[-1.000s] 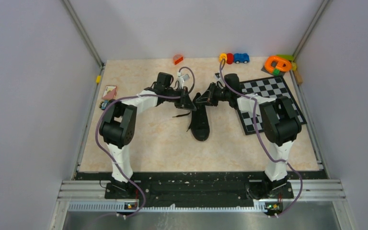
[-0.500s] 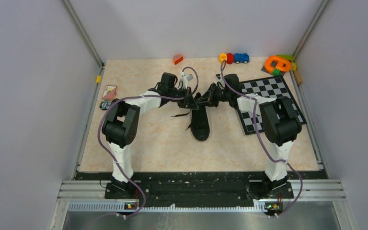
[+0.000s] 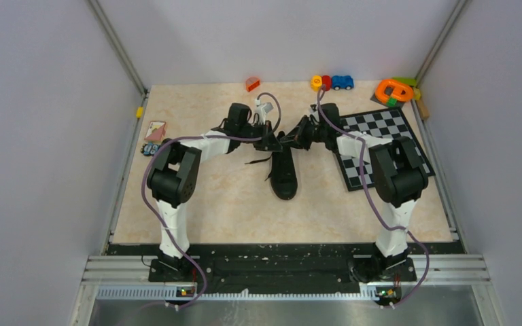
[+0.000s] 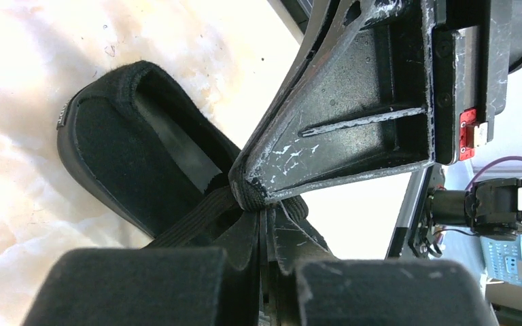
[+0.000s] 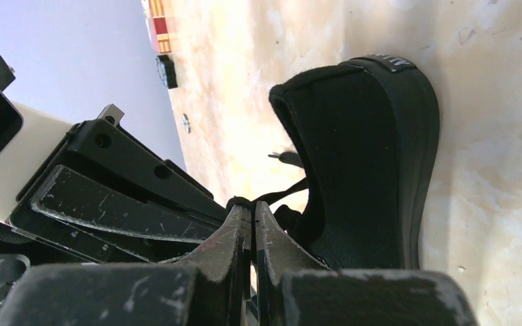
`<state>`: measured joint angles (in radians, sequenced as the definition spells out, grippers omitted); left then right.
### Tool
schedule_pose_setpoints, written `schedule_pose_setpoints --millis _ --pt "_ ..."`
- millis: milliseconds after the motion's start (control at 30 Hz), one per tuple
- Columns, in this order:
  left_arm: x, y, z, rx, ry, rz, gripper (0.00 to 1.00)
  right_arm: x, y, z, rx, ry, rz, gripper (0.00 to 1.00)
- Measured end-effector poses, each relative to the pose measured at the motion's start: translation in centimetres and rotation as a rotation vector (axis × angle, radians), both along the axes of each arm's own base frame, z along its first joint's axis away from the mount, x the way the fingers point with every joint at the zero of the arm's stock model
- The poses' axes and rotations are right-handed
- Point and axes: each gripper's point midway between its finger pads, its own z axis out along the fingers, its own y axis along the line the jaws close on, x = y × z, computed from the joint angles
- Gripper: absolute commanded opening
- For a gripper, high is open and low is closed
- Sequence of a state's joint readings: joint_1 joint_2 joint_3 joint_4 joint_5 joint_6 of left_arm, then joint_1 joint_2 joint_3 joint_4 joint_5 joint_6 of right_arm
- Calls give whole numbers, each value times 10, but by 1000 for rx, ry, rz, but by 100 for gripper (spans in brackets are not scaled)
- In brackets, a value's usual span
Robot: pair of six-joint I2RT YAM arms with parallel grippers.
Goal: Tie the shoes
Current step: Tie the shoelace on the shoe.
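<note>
The shoe (image 3: pixel 284 173) is a black low-top lying lengthwise mid-table, its open heel end toward the back; no second shoe shows. My left gripper (image 3: pixel 276 143) and right gripper (image 3: pixel 291 141) meet tip to tip over that end. In the left wrist view the left gripper (image 4: pixel 269 216) is shut on a flat black lace (image 4: pixel 189 223) beside the shoe (image 4: pixel 119 153). The right gripper's fingers (image 4: pixel 353 129) press in from above. In the right wrist view the right gripper (image 5: pixel 252 212) is shut on a thin lace (image 5: pixel 284 193) by the heel (image 5: pixel 367 170).
A chessboard (image 3: pixel 379 139) lies right of the shoe, under the right arm. Small toys (image 3: pixel 333 82) and an orange ring toy (image 3: pixel 394 90) line the back edge, with an orange block (image 3: pixel 252 84). A card (image 3: pixel 155 130) sits at the left edge. Walls enclose the table.
My left gripper has moved only slightly, with the two tips still close together over the shoe. The loose lace beside the shoe has shifted with it.
</note>
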<state>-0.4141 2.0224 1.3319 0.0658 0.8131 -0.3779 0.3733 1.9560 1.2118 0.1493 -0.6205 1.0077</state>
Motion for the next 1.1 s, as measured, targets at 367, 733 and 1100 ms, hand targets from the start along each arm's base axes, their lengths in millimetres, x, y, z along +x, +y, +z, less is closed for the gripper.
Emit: schedule_pose_setpoints --millis 367,733,1100 --pt "-1 -6 -11 -55 45 6 0 2 0 -9 -32 86 -108 7" --pt "-3 -7 -12 -63 64 0 0 -2 -6 -13 -78 118 -145 29" --pt "-4 -7 -12 -68 67 -3 0 -2 -13 6 -81 75 -143 41"
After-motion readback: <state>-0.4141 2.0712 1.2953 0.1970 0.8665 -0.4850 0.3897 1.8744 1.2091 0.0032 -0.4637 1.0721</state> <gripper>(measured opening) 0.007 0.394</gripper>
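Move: My left hand pinches the lace above the shoe's opening, and my right fingertips hold the lace bunch just beside it. That bunch is about 1 cm ahead and 1 cm right of my left hand, roughly 1 cm back from my right. The shoe's middle lies some 6 cm back, 1 cm right and 6 cm below my left hand; the loose lace end on the table is about 7 cm left, 5 cm back and 9 cm below it. I sink both hands together about 1 cm towards the shoe, my right turning slightly clockwise with the lace still pinched. Then my right fingers spread to around two fifths and let go of the bunch; that hand rises some 2 cm and eases about 1 cm to the right. My left hand keeps its pinch and holds still, low over the shoe. ##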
